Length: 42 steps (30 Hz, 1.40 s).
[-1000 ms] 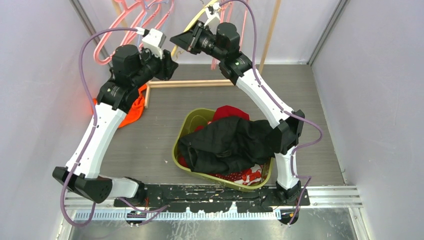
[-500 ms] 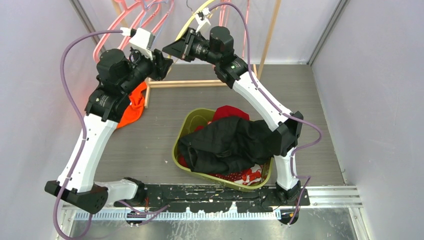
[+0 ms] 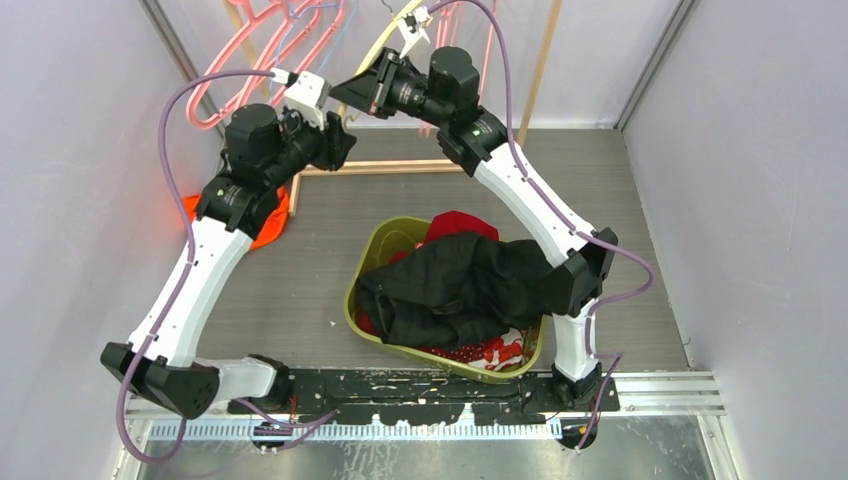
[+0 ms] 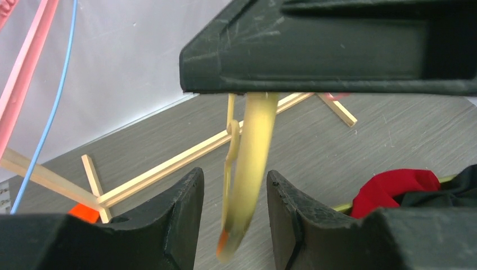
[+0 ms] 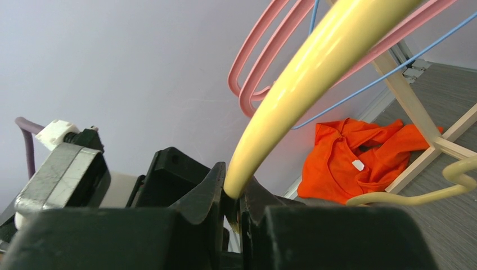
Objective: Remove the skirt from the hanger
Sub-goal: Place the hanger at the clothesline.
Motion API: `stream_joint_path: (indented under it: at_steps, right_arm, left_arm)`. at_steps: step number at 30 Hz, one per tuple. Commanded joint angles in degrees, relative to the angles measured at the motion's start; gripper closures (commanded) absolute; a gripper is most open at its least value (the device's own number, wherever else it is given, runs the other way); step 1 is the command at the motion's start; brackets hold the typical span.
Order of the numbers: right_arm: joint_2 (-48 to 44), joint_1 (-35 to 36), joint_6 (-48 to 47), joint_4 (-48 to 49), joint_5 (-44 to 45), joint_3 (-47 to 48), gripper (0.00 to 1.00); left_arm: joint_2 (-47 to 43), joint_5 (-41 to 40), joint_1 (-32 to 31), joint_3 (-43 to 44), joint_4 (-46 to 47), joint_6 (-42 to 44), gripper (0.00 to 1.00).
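Observation:
The yellow hanger (image 3: 378, 42) is bare and curves up toward the rack. My right gripper (image 3: 350, 90) is shut on its lower arm, as the right wrist view shows (image 5: 233, 191), with the hanger (image 5: 315, 73) rising out of the jaws. My left gripper (image 3: 340, 140) is open; in its wrist view (image 4: 235, 180) the hanger's tip (image 4: 253, 152) hangs between the fingers without touching them. The orange skirt (image 3: 268, 225) lies crumpled on the floor at the left by the rack's foot, apart from the hanger; it also shows in the right wrist view (image 5: 354, 157).
Pink hangers (image 3: 260, 40) and a blue wire hanger hang on the wooden rack (image 3: 400, 166) at the back. An olive basket (image 3: 372, 245) in the middle holds a black garment (image 3: 460, 285) and red clothes. Grey walls close in on both sides.
The left arm swung out to the left and came back, its open gripper now around the hanger's tip. The right gripper kept its hold on the hanger and shifted slightly.

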Motion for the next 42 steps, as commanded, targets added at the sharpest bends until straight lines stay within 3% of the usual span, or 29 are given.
stream_joint_path:
  at_steps: [1,9,10,12,13,18,29,42]
  right_arm:
    - [-4.57,0.28,-1.02,3.69,-0.67,0.7,0.99]
    - [-5.25,0.23,-0.53,3.64,-1.03,-0.98,0.99]
    - [-5.34,0.25,-0.49,3.68,-1.04,-1.29,0.99]
    - [-5.6,0.27,-0.75,3.54,-1.02,-1.49,0.99]
    - [-5.69,0.28,-1.1,3.37,-1.06,-1.46,0.99]
    - [-5.96,0.21,-3.31,1.6,-0.41,-0.77,0.96]
    - [-12.42,0.24,-19.22,-7.8,7.74,-5.04,0.38]
    - [-19.02,0.24,-29.14,-13.2,14.2,-11.53,0.36]
  left_arm:
    - [2.85,0.92,0.11,4.01,5.59,-0.83,0.54]
    - [5.12,1.33,0.11,6.19,6.58,-0.74,0.57]
    - [5.03,1.34,0.08,6.1,6.61,-0.51,0.63]
    - [4.73,0.83,0.14,5.97,6.25,-0.03,0.94]
    - [4.51,0.28,0.1,5.81,5.98,0.05,1.0]
    - [1.69,-3.29,0.14,2.84,7.04,1.49,1.0]
    - [-1.43,-10.23,1.29,0.9,4.01,5.74,1.0]
    - [3.58,-10.52,1.5,7.64,0.86,5.94,1.0]
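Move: Just ahead of the left hand, about 3 cm farther out, 1 cm to its right and nearly level with it, is the lower end of the yellow hanger. The right hand still grips that hanger from the right; from there the end lies roughly 5 cm below, 4 cm back and 1 cm right. From the left hand the pink hangers hang about 13 cm ahead and 12 cm left, the blue hanger some 14 cm ahead and 6 cm left, both about 5 cm higher. Reaching forward about 2.5 cm, the left hand brings its open fingers around the yellow hanger's lower end and pinches it shut while the right keeps its hold. Then the right fingers open and let go, and that hand draws off some 7 cm to the right and slightly back, its wrist turning. The left carries the hanger about 6 cm leftward, turning some 15 degrees counter-clockwise. ##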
